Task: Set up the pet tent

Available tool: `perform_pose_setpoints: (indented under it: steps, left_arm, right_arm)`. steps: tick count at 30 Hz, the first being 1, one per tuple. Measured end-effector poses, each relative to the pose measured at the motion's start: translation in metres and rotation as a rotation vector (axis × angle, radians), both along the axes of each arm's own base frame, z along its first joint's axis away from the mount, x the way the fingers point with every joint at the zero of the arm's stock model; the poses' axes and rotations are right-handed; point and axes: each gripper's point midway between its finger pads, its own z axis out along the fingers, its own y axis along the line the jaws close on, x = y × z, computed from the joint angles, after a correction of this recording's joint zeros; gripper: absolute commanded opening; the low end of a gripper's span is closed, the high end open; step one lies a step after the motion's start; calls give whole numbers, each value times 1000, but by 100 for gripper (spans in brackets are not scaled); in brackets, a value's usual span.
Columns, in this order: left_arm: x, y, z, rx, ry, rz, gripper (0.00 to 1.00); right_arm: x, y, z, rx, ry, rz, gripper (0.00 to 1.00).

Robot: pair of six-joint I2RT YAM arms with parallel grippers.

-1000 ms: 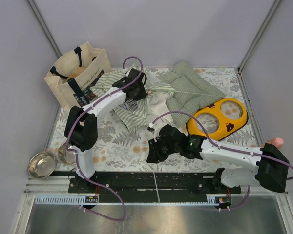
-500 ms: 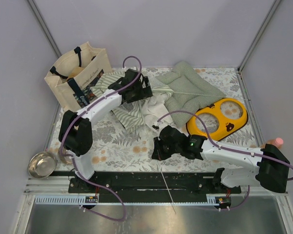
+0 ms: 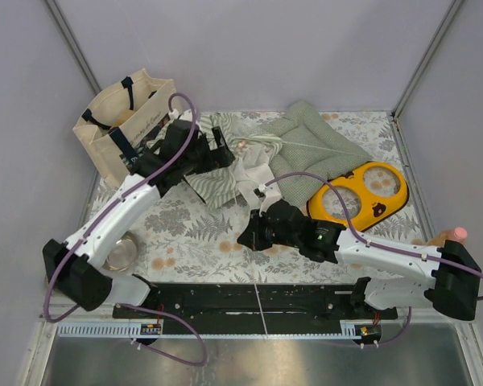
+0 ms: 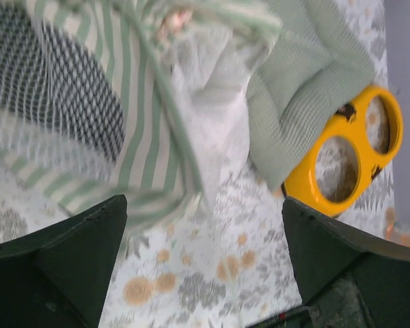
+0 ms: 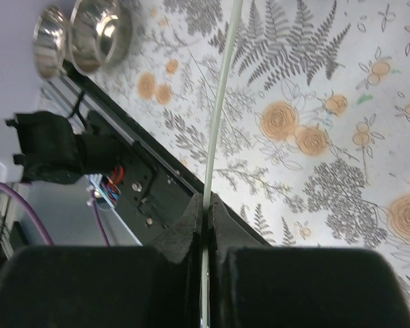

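The pet tent (image 3: 221, 173) lies crumpled at the back of the table, green-and-white striped with a dark mesh panel (image 4: 55, 89) and white lacy fabric (image 4: 212, 109). My left gripper (image 3: 220, 149) hovers over the tent's middle. In the left wrist view it (image 4: 201, 273) is open, with only the floral table cover between its fingers (image 4: 55, 266). My right gripper (image 3: 246, 239) is near the table's middle front, shut (image 5: 206, 205) on a thin white pole (image 5: 219, 109). The pole runs out past the jaws over the table's near edge (image 3: 257, 296).
A beige tote bag (image 3: 129, 121) stands at the back left. A green checked cushion (image 3: 314, 145) lies at the back right, and a yellow two-hole bowl stand (image 3: 362, 193) in front of it. Steel bowls (image 5: 99, 27) sit at the front left by the arm rail (image 3: 225, 297).
My left gripper has opened, let go of the tent fabric and drawn back to the left. My right gripper has shut on the thin pole and moved a little up and left.
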Motion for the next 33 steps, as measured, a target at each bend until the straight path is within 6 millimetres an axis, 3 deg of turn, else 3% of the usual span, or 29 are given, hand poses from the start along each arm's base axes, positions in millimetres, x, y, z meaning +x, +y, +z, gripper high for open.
perform_pose_setpoints:
  steps: [3, 7, 10, 14, 19, 22, 23, 27, 28, 30, 33]
  left_arm:
    - [-32, 7, -18, -20, 39, -40, 96]
    - [-74, 7, -58, -58, 132, -127, 93]
    - [-88, 2, -71, -97, 155, -175, 89]
    - [-100, -5, -71, -151, 147, -237, 82]
    - [-103, -19, -62, -218, 132, -289, 50]
    - [-101, -26, -63, -243, 142, -310, 10]
    - [-101, -29, -65, -249, 154, -313, 0]
    - [-103, -37, -68, -283, 207, -310, 0]
    - [-103, -37, -71, -281, 223, -305, 0]
    - [-104, -35, -78, -268, 256, -291, 0]
    - [-101, -36, -78, -267, 269, -276, 0]
  right_arm:
    - [7, 8, 13, 69, -6, -38, 0]
    - [12, 18, 26, 160, -4, -74, 0]
    - [13, 19, 24, 178, 3, -85, 0]
    - [17, 25, 26, 202, -11, -91, 0]
    - [20, 31, 30, 228, -25, -87, 0]
    - [20, 31, 26, 217, -27, -84, 0]
    - [20, 31, 23, 208, -27, -82, 3]
    - [17, 29, 11, 159, -23, -61, 62]
    - [17, 29, 14, 155, -43, -44, 71]
    - [14, 27, 22, 157, -65, -17, 81]
    - [1, 16, 32, 145, -94, 54, 87]
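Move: The bare stretch of pole I want lies about 10 cm back from my open left hand, some 5 cm to its right and 9 cm lower; that stretch is roughly 11 cm ahead of my right fingers, 2 cm left and slightly higher, and they already pinch the pole. From my left hand, the striped tent's middle is 9 cm ahead, 4 cm left and the white cloth 5 cm ahead, 8 cm right, both some 18 cm below. My left hand draws back about 10 cm from over the tent and sinks some 8 cm, then shifts about 4 cm right and shuts on the pole ahead of my right hand. Meanwhile my right keeps its pinch, carrying the pole a few centimetres left, forward and up, until it opens late, lets the pole go and starts backing away and rising. ##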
